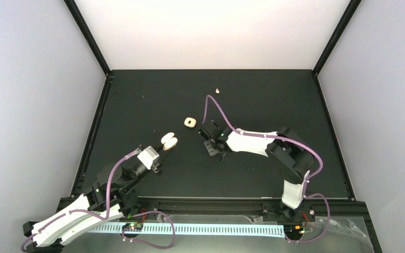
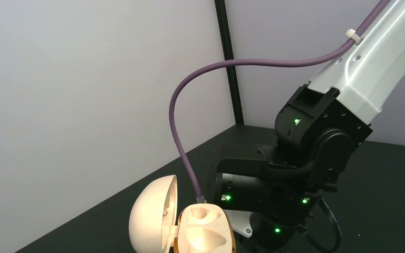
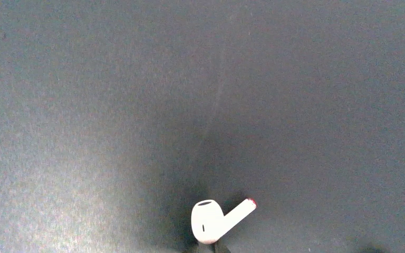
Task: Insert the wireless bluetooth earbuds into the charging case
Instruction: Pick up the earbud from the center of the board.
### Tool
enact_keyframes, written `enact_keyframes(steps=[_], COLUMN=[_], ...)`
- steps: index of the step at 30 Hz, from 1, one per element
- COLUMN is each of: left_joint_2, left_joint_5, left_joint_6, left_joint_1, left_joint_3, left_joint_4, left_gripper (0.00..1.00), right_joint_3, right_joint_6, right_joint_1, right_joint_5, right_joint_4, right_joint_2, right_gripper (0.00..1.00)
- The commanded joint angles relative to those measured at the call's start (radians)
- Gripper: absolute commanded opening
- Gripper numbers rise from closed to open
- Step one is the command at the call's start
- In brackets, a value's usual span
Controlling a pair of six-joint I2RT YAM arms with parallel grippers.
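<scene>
The cream charging case (image 1: 169,140) is held with its lid open by my left gripper (image 1: 164,148), which is shut on it left of the mat's middle. In the left wrist view the case base (image 2: 205,232) shows two hollows, and the lid (image 2: 147,221) swings left. My right gripper (image 1: 215,149) hangs just right of the case, pointing down. Its wrist view shows a white earbud (image 3: 215,221), stem up to the right, pinched at the head by the right gripper (image 3: 211,247), off the mat. Another earbud (image 1: 218,90) lies far back.
A small cream square piece with a dark hollow (image 1: 190,122) lies on the black mat (image 1: 274,100) between the two grippers, a little farther back. Black frame rails (image 1: 92,137) border the mat. The right arm's purple cable (image 2: 184,132) loops close behind the case.
</scene>
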Motion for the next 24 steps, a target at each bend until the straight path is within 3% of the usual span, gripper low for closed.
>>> enact_keyframes(steps=[1,11,16,24], left_joint_2=[-0.005,0.01,0.023,0.03], left_joint_5=[0.002,-0.009,-0.009,-0.004], left_joint_6=[0.018,0.022,0.027,0.03], left_joint_1=[-0.001,-0.001,-0.001,-0.001], left_joint_3=[0.041,0.041,0.041,0.043], left_joint_4=[-0.01,-0.012,-0.008,-0.01], left_gripper=[0.02,0.01,0.02,0.02], right_joint_3=[0.054,0.201,0.154,0.14], right_joint_6=[0.014,-0.012,-0.029,-0.009], right_joint_1=[-0.015,-0.028,-0.04,-0.135], right_joint_5=[0.013,-0.107,-0.112,-0.135], right_joint_4=[0.012,0.004,0.042,0.03], right_joint_2=[0.035,0.094,-0.028,0.0], right_gripper=[0.07,0.07,0.07,0.07])
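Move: The earbud at the centre of the board lies right at my right hand's nearly shut fingertips, about 1 cm ahead and at their height, just off the table. The other, closed case is roughly 11 cm ahead and 11 cm to the left; the far earbud is some 25 cm straight ahead. From my left hand, which holds the open case, the centre earbud is about 13 cm ahead, 13 cm to the right and 27 cm below. With my fingers still nearly shut, I sweep my right hand low over the table, about 3 cm forward and 4 cm left towards the closed case, pushing the centre earbud along. Then I lift some 4 to 5 cm clear of it, ending with a short move forward and back to the right, while the wrist tilts about 10 degrees, left side up. ##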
